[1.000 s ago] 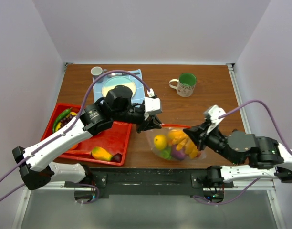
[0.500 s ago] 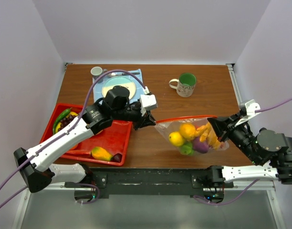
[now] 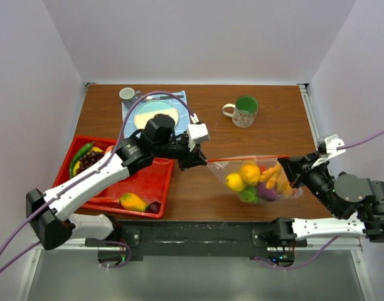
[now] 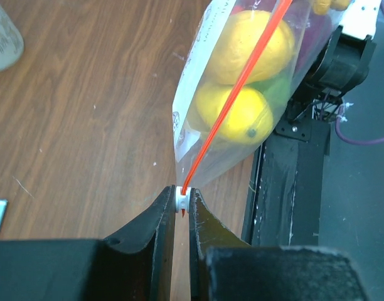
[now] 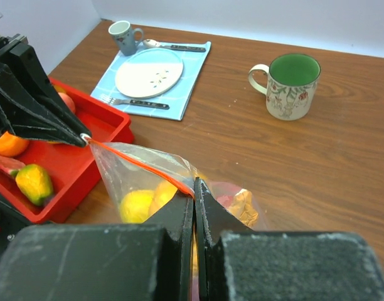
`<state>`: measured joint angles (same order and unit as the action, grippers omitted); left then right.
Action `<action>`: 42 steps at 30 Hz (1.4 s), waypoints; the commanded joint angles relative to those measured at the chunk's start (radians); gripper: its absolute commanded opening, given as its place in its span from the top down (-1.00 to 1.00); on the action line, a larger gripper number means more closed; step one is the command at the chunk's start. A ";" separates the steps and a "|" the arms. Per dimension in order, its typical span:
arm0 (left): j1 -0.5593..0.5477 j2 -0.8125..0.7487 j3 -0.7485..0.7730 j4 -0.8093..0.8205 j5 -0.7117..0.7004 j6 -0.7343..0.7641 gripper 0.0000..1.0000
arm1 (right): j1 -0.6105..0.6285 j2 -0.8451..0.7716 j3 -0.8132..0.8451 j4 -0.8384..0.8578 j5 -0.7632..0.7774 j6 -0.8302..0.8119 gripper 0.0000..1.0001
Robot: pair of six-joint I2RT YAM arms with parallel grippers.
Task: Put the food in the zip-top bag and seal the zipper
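Note:
The clear zip-top bag [image 3: 255,182] hangs stretched between my two grippers, just above the table. It holds food: a lemon [image 3: 234,182], an orange [image 3: 250,172], a green piece [image 3: 246,195] and a purple piece [image 3: 267,191]. The zipper [image 3: 245,158] is a taut reddish-orange line. My left gripper [image 3: 202,160] is shut on the white slider [image 4: 182,199] at the zipper's left end. My right gripper [image 3: 285,169] is shut on the zipper's right end [image 5: 191,190]. The zipper [image 4: 236,94] runs past two yellow fruits [image 4: 239,116] in the left wrist view.
A red tray [image 3: 148,185] at the left holds a green chili [image 3: 81,153], dark grapes [image 3: 88,160] and a yellow-green fruit [image 3: 133,202]. A green-lined mug [image 3: 244,111], a plate on a blue mat [image 3: 155,113] and a small cup [image 3: 127,95] stand at the back.
My right gripper has pulled the bag's right end to the right, stretching the zipper taut. The bag and its food shifted right. My left gripper moved down a little, holding the slider.

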<state>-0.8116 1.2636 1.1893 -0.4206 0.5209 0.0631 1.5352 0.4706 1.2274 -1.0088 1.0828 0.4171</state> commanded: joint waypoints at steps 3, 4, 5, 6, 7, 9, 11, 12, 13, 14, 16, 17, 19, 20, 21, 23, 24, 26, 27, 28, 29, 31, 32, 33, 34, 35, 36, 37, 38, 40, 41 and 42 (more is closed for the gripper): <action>0.042 -0.015 -0.051 -0.069 -0.076 -0.055 1.00 | -0.006 0.025 -0.107 0.171 0.095 0.028 1.00; 0.042 -0.021 -0.046 -0.046 -0.070 -0.092 1.00 | -0.006 0.046 -0.130 0.193 0.091 0.037 1.00; 0.042 -0.021 -0.042 -0.037 -0.062 -0.103 1.00 | -0.006 0.100 -0.173 0.212 0.085 0.046 1.00; 0.042 -0.021 -0.040 -0.029 -0.044 -0.114 1.00 | -0.006 0.126 -0.195 0.249 0.078 0.063 0.98; 0.042 -0.020 -0.039 -0.005 -0.036 -0.138 1.00 | -0.006 0.150 -0.219 0.280 0.071 0.074 0.98; 0.042 -0.018 -0.042 0.017 -0.018 -0.158 1.00 | -0.007 0.218 -0.290 0.366 0.068 0.077 0.95; 0.042 -0.013 -0.048 0.046 -0.018 -0.186 1.00 | -0.038 0.258 -0.344 0.418 0.071 0.069 0.92; 0.042 0.003 -0.045 0.049 -0.028 -0.189 1.00 | -0.068 0.264 -0.359 0.480 0.012 0.052 0.89; 0.042 0.016 -0.030 0.046 -0.038 -0.195 1.00 | -0.107 0.267 -0.368 0.515 -0.039 0.007 0.88; 0.042 0.028 -0.016 0.040 -0.048 -0.200 1.00 | -0.209 0.273 -0.377 0.538 -0.091 -0.006 0.88; 0.043 0.074 0.028 0.025 -0.097 -0.216 1.00 | -0.323 0.301 -0.378 0.585 -0.269 -0.032 0.81; 0.045 0.091 0.044 0.025 -0.113 -0.224 1.00 | -0.416 0.322 -0.371 0.598 -0.317 -0.038 0.77; 0.051 0.150 0.100 0.011 -0.162 -0.250 1.00 | -0.493 0.393 -0.358 0.613 -0.412 -0.050 0.68; 0.054 0.175 0.121 0.005 -0.186 -0.261 1.00 | -0.559 0.416 -0.336 0.613 -0.437 -0.051 0.62; 0.061 0.225 0.144 -0.010 -0.238 -0.272 1.00 | -0.588 0.439 -0.324 0.610 -0.461 -0.051 0.54; 0.080 0.278 0.210 -0.032 -0.297 -0.310 0.98 | -0.671 0.494 -0.293 0.602 -0.509 -0.034 0.35; 0.098 0.317 0.229 -0.049 -0.332 -0.324 0.95 | -0.694 0.510 -0.283 0.583 -0.523 -0.025 0.10; 0.110 0.335 0.265 -0.037 -0.357 -0.344 0.23 | -0.751 0.543 -0.246 0.558 -0.540 0.008 -0.15; 0.114 0.338 0.277 -0.038 -0.419 -0.348 -0.09 | -0.764 0.551 -0.232 0.523 -0.540 0.018 -0.44; 0.115 0.336 0.300 -0.041 -0.452 -0.353 -0.41 | -0.776 0.574 -0.217 0.503 -0.538 0.041 -0.59; 0.115 0.333 0.309 -0.044 -0.482 -0.355 -0.99 | -0.800 0.585 -0.177 0.474 -0.535 0.049 -0.70; 0.117 0.310 0.337 -0.072 -0.600 -0.374 -1.00 | -0.814 0.603 -0.132 0.397 -0.525 0.066 -0.97; 0.117 0.294 0.336 -0.075 -0.637 -0.385 -1.00 | -0.823 0.609 -0.090 0.377 -0.520 0.068 -0.97; 0.117 0.258 0.322 -0.084 -0.686 -0.408 -1.00 | -0.828 0.612 -0.069 0.339 -0.520 0.074 -0.97; 0.117 0.235 0.305 -0.086 -0.702 -0.420 -1.00 | -0.833 0.609 -0.031 0.319 -0.524 0.074 -0.97; 0.117 0.208 0.281 -0.081 -0.714 -0.434 -1.00 | -0.833 0.599 -0.016 0.303 -0.524 0.080 -0.97; 0.117 0.147 0.213 -0.063 -0.746 -0.468 -1.00 | -0.834 0.591 -0.002 0.282 -0.543 0.087 -0.97; 0.117 0.114 0.176 -0.055 -0.762 -0.486 -1.00 | -0.834 0.583 0.021 0.273 -0.560 0.091 -0.97; 0.117 0.079 0.135 -0.044 -0.772 -0.505 -1.00 | -0.834 0.562 0.026 0.259 -0.586 0.094 -0.97; 0.117 -0.024 0.021 -0.015 -0.786 -0.545 -1.00 | -0.834 0.531 0.006 0.262 -0.658 0.115 -0.97; 0.117 -0.058 -0.012 -0.012 -0.800 -0.565 -1.00 | -0.834 0.513 -0.012 0.280 -0.678 0.121 -0.97; 0.117 -0.125 -0.078 0.008 -0.802 -0.594 -1.00 | -0.834 0.470 -0.034 0.289 -0.693 0.135 -0.97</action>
<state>-0.6949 1.3037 1.2613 -0.4709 -0.1883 -0.4107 0.7048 1.0321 1.2148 -0.6903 0.4995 0.4969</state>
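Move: Both hands still hold the filled zip-top bag by its zipper ends. Its bulk hangs about 13 cm right of the left hand, 3 cm back and 8 cm below. The table spot for the bag lies roughly 18 cm ahead of that hand, 10 cm right and 24 cm down; the green mug about 33 cm ahead and 22 cm right. From the right hand, the spot is some 22 cm ahead, 17 cm left and 33 cm down. Both hands carry the bag down and about 13 cm forward to the table, open wide, release it and rise. ##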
